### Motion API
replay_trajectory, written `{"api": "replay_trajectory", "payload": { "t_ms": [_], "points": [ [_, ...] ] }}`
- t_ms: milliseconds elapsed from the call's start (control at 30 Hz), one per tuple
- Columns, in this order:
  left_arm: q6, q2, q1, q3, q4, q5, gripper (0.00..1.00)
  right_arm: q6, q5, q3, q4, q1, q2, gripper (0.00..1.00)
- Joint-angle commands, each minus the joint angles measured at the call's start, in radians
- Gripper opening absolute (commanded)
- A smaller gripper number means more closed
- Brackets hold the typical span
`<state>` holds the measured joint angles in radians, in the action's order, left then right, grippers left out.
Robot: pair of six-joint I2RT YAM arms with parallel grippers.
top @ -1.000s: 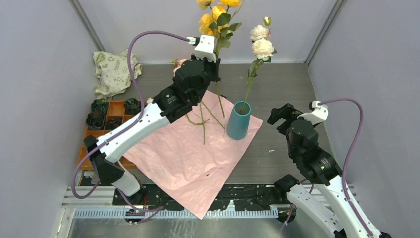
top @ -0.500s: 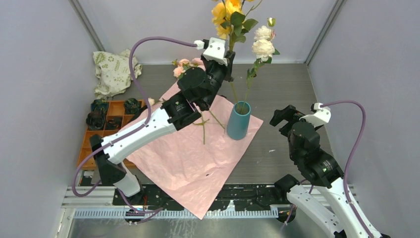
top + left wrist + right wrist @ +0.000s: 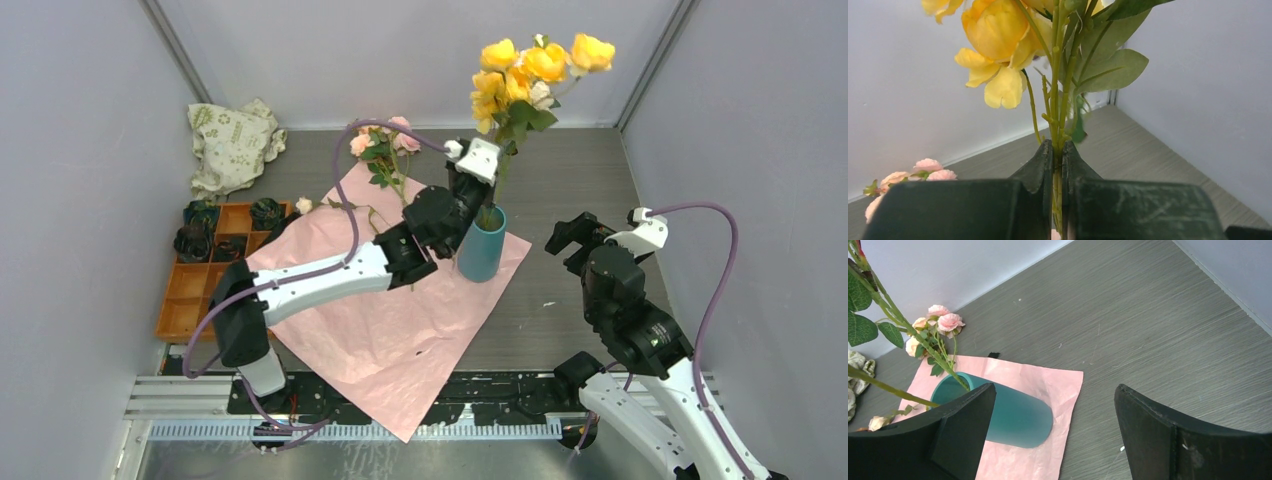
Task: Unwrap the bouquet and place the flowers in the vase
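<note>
The teal vase [image 3: 481,247] stands upright on the spread pink wrapping paper [image 3: 380,310], with a white flower [image 3: 541,93] in it. My left gripper [image 3: 488,192] is just above the vase's mouth, shut on the green stems of the yellow flowers [image 3: 530,65]. In the left wrist view the stems [image 3: 1058,115] run up from between the closed fingers [image 3: 1040,165] of the left gripper [image 3: 1058,147]. Pink roses [image 3: 380,145] lie at the paper's far corner. My right gripper [image 3: 575,235] hangs open to the right of the vase [image 3: 1018,415], holding nothing.
An orange compartmented tray [image 3: 195,285] sits at the left edge. A beige printed cloth bag [image 3: 232,140] lies in the far left corner. Bare grey tabletop [image 3: 1148,330] stretches right of the paper. Grey walls close in on three sides.
My left arm has swung right with the yellow flowers, from behind and left of the vase to over its mouth. The pink roses are now uncovered. The right arm has barely moved.
</note>
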<state>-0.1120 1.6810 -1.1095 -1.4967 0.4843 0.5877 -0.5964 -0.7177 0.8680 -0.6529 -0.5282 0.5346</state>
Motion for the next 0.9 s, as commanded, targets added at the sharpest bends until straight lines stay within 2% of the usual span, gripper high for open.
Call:
{"api": "replay_trajectory", "payload": {
  "t_ms": [0,167,333,400,633,867],
  "points": [
    [-0.096,0.034,-0.054,0.029,0.248,0.054,0.05,0.010,-0.025,-0.005,0.032,0.000,0.000,0.94],
    [-0.159,0.089,-0.113,0.055,0.335,0.135,0.17,0.009,-0.021,-0.007,0.035,0.001,0.009,0.94],
    [-0.275,0.135,-0.174,0.072,0.464,0.236,0.48,0.010,-0.021,-0.013,0.035,0.001,0.006,0.94],
    [-0.298,0.143,-0.185,0.075,0.483,0.276,0.56,0.009,-0.020,-0.015,0.036,0.001,0.006,0.94],
    [-0.304,0.088,-0.205,0.142,0.481,0.387,0.66,0.009,-0.019,-0.020,0.038,0.000,0.006,0.94],
    [-0.287,-0.064,-0.205,0.227,0.427,0.494,0.70,0.004,-0.005,-0.020,0.048,0.000,0.012,0.94]
  ]
}}
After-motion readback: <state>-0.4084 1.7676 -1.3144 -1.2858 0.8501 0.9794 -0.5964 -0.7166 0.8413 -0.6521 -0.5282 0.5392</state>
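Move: The left gripper holds the yellow flowers high above the teal vase. The vase's middle lies some 30 cm below this hand, only about 1 cm ahead and 2 cm to the right. The pink roses lie on the table about 25 cm ahead, 17 cm to the left; the middle of the pink paper is roughly 20 cm left and 4 cm back. From the idle right hand the vase is about 10 cm ahead, 14 cm left and 17 cm below. Bring the left gripper down about 8 cm in all towards the vase, sinking first to the right and back, and open the fingers wide on the way to let go of the yellow stems. Then swing left again while still lowering, ending some 5 cm farther back, with the wrist turned about 15 degrees counter-clockwise. ##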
